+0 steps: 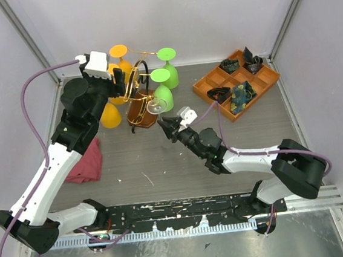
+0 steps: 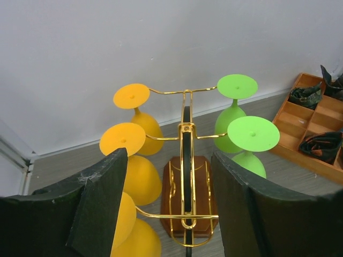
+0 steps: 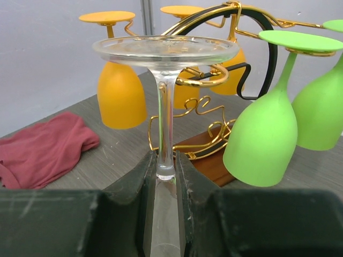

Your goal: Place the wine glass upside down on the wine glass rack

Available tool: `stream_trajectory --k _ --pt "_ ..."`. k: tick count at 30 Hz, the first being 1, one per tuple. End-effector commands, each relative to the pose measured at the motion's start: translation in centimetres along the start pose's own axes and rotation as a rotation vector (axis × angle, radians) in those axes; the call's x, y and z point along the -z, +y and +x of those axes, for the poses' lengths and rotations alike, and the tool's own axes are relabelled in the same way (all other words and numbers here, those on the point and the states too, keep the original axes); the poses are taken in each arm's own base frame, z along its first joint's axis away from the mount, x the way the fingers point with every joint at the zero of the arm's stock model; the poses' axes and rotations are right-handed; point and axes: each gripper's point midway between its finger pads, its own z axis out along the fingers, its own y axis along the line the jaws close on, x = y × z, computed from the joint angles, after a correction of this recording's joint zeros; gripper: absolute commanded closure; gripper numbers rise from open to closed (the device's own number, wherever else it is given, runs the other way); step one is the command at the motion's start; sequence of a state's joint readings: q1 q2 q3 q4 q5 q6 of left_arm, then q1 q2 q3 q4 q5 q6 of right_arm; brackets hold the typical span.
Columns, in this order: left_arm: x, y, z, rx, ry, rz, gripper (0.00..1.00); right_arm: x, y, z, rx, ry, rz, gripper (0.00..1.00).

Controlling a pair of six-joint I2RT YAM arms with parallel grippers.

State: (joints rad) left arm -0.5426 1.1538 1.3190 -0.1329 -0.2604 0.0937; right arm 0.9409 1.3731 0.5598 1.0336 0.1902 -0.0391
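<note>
A clear wine glass (image 3: 165, 49) is held upside down, foot up. My right gripper (image 3: 165, 171) is shut on it where the stem meets the bowl. Its foot is level with a curled gold arm of the wine glass rack (image 3: 206, 80) and just in front of it. From above, the wine glass (image 1: 155, 106) hangs beside the rack (image 1: 140, 86), over the front end of its brown base. My left gripper (image 2: 169, 160) is open facing the rack (image 2: 185, 128), its fingers (image 2: 102, 214) on either side of the view and holding nothing. In the top view the left gripper (image 1: 120, 79) hovers at the rack's left.
Orange glasses (image 2: 123, 139) hang upside down on the rack's left arms and green glasses (image 2: 253, 134) on its right arms. An orange compartment tray (image 1: 237, 85) with dark items sits at the back right. A red cloth (image 1: 84, 164) lies at the left. Walls close in the back and sides.
</note>
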Motion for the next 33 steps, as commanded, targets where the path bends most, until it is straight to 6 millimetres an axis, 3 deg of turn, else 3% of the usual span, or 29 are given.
stream_trajectory --k 1,14,23,33 --pt "0.6 1.4 0.2 -0.031 0.002 -0.044 0.30 -2.5 0.8 -6.5 -0.022 -0.223 -0.012 0.99" --pt "0.9 3.5 1.3 -0.037 0.022 -0.100 0.30 -6.1 2.4 -5.0 -0.035 -0.219 -0.057 0.99" --pt "0.4 3.9 1.9 -0.033 0.030 -0.112 0.29 -7.8 1.2 -4.6 -0.016 -0.219 0.021 0.99" --pt "-0.1 4.4 1.6 -0.029 0.019 -0.120 0.29 -8.4 -2.1 -3.3 -0.066 -0.197 0.144 0.99"
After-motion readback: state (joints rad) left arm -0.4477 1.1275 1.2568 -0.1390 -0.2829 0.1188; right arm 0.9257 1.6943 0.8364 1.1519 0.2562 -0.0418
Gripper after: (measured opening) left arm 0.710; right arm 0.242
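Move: The right gripper already holds the clear wine glass upside down by its stem. The rack's empty near-right hook lies about 5 cm ahead of that hand, 3 cm to its left and 3 cm above it. Of the hanging glasses, the near green one is some 11 cm ahead and 2 cm right, and the near orange one about 8 cm ahead and 19 cm left, both about level. From the left hand, the hook lies about 12 cm right, 1 cm ahead and 10 cm below. Carry the upside-down glass left and forward with the right gripper, some 7 cm in all, rising about a centimetre; bend the path to nearly straight forward at the end, so the stem comes in around the empty hook. Keep the stem pinched and the glass upright. Meanwhile draw the open left gripper about 4 cm left and 2 cm down, away from that hook. ##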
